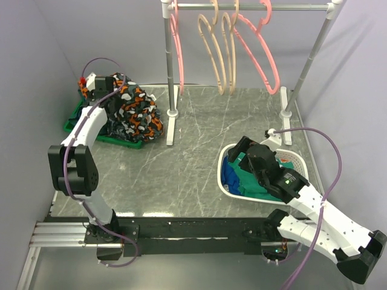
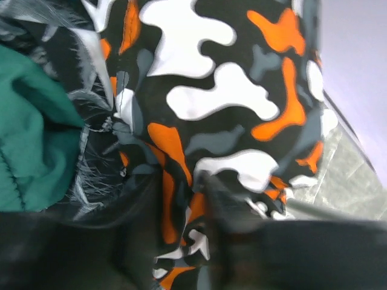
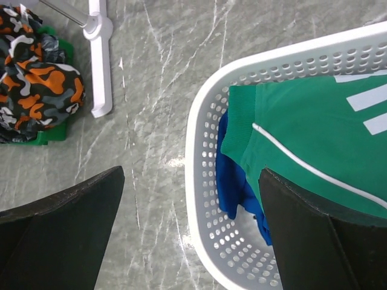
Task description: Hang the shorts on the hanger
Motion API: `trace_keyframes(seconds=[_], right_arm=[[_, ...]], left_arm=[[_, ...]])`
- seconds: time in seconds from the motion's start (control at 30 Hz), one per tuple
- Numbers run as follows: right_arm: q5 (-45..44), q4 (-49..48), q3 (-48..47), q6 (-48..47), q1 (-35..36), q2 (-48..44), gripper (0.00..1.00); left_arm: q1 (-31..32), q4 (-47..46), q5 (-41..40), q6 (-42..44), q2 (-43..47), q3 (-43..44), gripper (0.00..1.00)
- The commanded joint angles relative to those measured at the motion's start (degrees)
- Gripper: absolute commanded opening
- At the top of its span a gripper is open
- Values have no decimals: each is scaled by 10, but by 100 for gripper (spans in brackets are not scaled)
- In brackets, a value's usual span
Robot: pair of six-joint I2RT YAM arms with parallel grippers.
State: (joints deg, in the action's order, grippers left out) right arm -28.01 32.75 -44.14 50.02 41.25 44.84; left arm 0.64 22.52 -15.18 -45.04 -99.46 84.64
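The camouflage shorts (image 1: 136, 112) lie heaped on a green tray at the back left, and they also show in the right wrist view (image 3: 36, 90). My left gripper (image 1: 115, 90) is pushed into the top of that heap. In the left wrist view its dark fingers (image 2: 178, 223) press on a fold of the shorts (image 2: 211, 90) from both sides. Two pink hangers (image 1: 260, 48) (image 1: 176, 54) hang on the rail at the back. My right gripper (image 1: 240, 150) hovers open over the white basket's left rim (image 3: 192, 172), holding nothing.
Beige hangers (image 1: 217, 54) hang between the pink ones. The rack's post and foot (image 1: 171, 130) stand just right of the shorts. The white basket (image 1: 227, 181) holds a green jersey (image 3: 302, 133) and blue cloth (image 3: 233, 175). Dark teal fabric (image 2: 30, 121) lies beside the shorts.
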Motion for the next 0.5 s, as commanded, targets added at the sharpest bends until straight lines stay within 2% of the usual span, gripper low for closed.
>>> trace_keyframes(seconds=[0.0,0.03,0.23,0.47], right_arm=[[3,-26,-26,-12,-2,-9,100],[7,-26,-27,-13,-1,-10,100],[11,-30,-38,-33,-2,-19,100],[27,-48,-40,-58,-1,-31,100]], left_arm=[[2,-37,40,28,60,16,14],[2,-23,44,31,55,31,1],[2,-7,66,65,110,87,1],[-3,-17,108,115,120,216,1]])
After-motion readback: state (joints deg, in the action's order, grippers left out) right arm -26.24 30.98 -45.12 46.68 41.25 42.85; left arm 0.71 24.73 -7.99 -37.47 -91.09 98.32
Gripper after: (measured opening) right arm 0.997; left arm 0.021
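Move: The camo shorts lie bunched at the left hand's half-closed fingers, their middle about 4 cm back, 3 cm right and 4 cm below. The teal cloth is some 13 cm left and 8 cm back, and the rack's left foot roughly 19 cm right, 2 cm back, far lower. From the right hand, the shorts lie about 48 cm left, 19 cm ahead and 5 cm lower. The left fingers close on the camo shorts and lift them about 17 cm, the fingertips tilting up. ##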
